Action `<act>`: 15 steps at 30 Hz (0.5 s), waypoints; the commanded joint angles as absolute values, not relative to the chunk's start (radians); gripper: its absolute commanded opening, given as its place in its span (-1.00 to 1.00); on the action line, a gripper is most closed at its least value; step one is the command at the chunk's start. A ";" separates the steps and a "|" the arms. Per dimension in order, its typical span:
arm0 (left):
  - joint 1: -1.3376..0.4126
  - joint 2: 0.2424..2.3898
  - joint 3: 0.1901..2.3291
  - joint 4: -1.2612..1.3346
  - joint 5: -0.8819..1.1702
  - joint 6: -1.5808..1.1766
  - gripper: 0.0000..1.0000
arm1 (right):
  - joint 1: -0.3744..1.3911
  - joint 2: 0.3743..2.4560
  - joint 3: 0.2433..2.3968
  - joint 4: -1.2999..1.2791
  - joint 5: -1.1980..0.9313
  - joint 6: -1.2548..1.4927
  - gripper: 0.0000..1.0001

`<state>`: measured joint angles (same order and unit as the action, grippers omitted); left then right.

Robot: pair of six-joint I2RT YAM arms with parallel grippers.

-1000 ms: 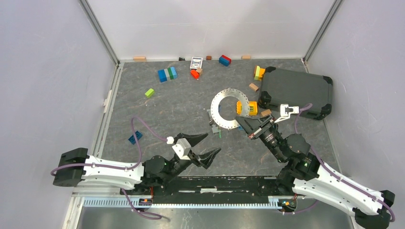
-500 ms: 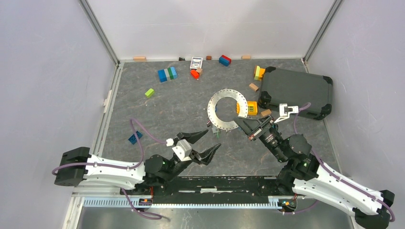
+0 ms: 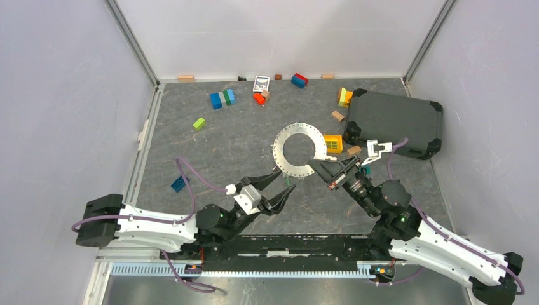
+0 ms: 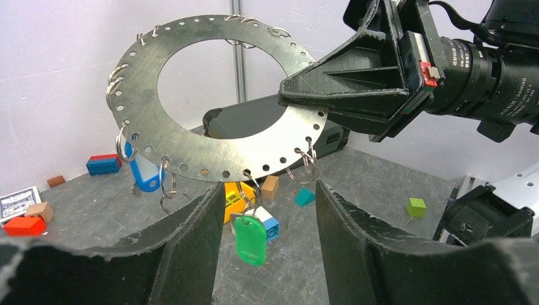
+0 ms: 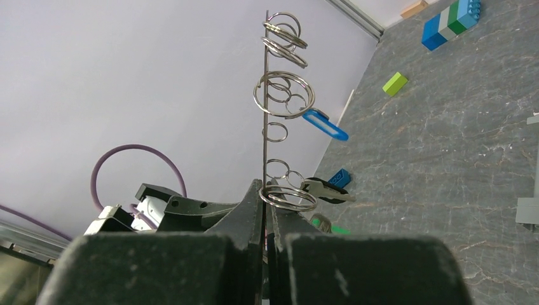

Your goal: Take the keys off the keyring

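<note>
My right gripper [image 3: 316, 166] is shut on the rim of a flat perforated silver ring plate [image 3: 286, 155] and holds it lifted off the table. Several thin wire rings hang from its holes. In the left wrist view one keyring [image 4: 252, 190] under the plate [image 4: 191, 143] carries a key with a green head [image 4: 250, 236]. My left gripper [image 4: 270, 216] is open, with one finger on each side of that green key and touching nothing. The right wrist view shows the plate edge-on [image 5: 264, 95] between the shut jaws [image 5: 264, 190], with a silver key [image 5: 327, 189] hanging close by.
A black case [image 3: 394, 121] lies at the back right, with a yellow grid block [image 3: 333, 143] next to the plate. Toy bricks [image 3: 222, 98] and a card box [image 3: 261, 83] sit along the back. A green brick [image 3: 199, 123] and a blue brick [image 3: 179, 183] lie to the left.
The right gripper has carried the plate left, toward the left arm. The left gripper has moved up under the plate and its jaws have narrowed around the green key.
</note>
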<state>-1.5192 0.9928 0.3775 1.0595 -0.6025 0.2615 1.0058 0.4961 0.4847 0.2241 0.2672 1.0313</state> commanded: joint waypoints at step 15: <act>-1.526 1.000 0.422 1.080 -0.647 0.319 -0.47 | 1.003 0.462 0.482 0.313 0.236 1.058 -1.00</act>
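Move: The green key hangs from its ring on the keyring disk, roughly between the left hand's open fingertips, its green head about 2 cm below them and 1 cm ahead. The black-headed key hangs about 3 cm ahead and 3 cm left, 2 cm lower. The disk's centre lies some 9 cm ahead, 4 cm right and 4 cm above. From the right hand, the green key is roughly 5 cm back, 7 cm left and 6 cm below. Around the green key the left fingers draw together, from well open to about half their earlier gap, not yet shut. The left hand stays essentially in place beneath the disk's near rim, while the right keeps its shut grip on the disk. Firm contact with the green key can't be made out. ##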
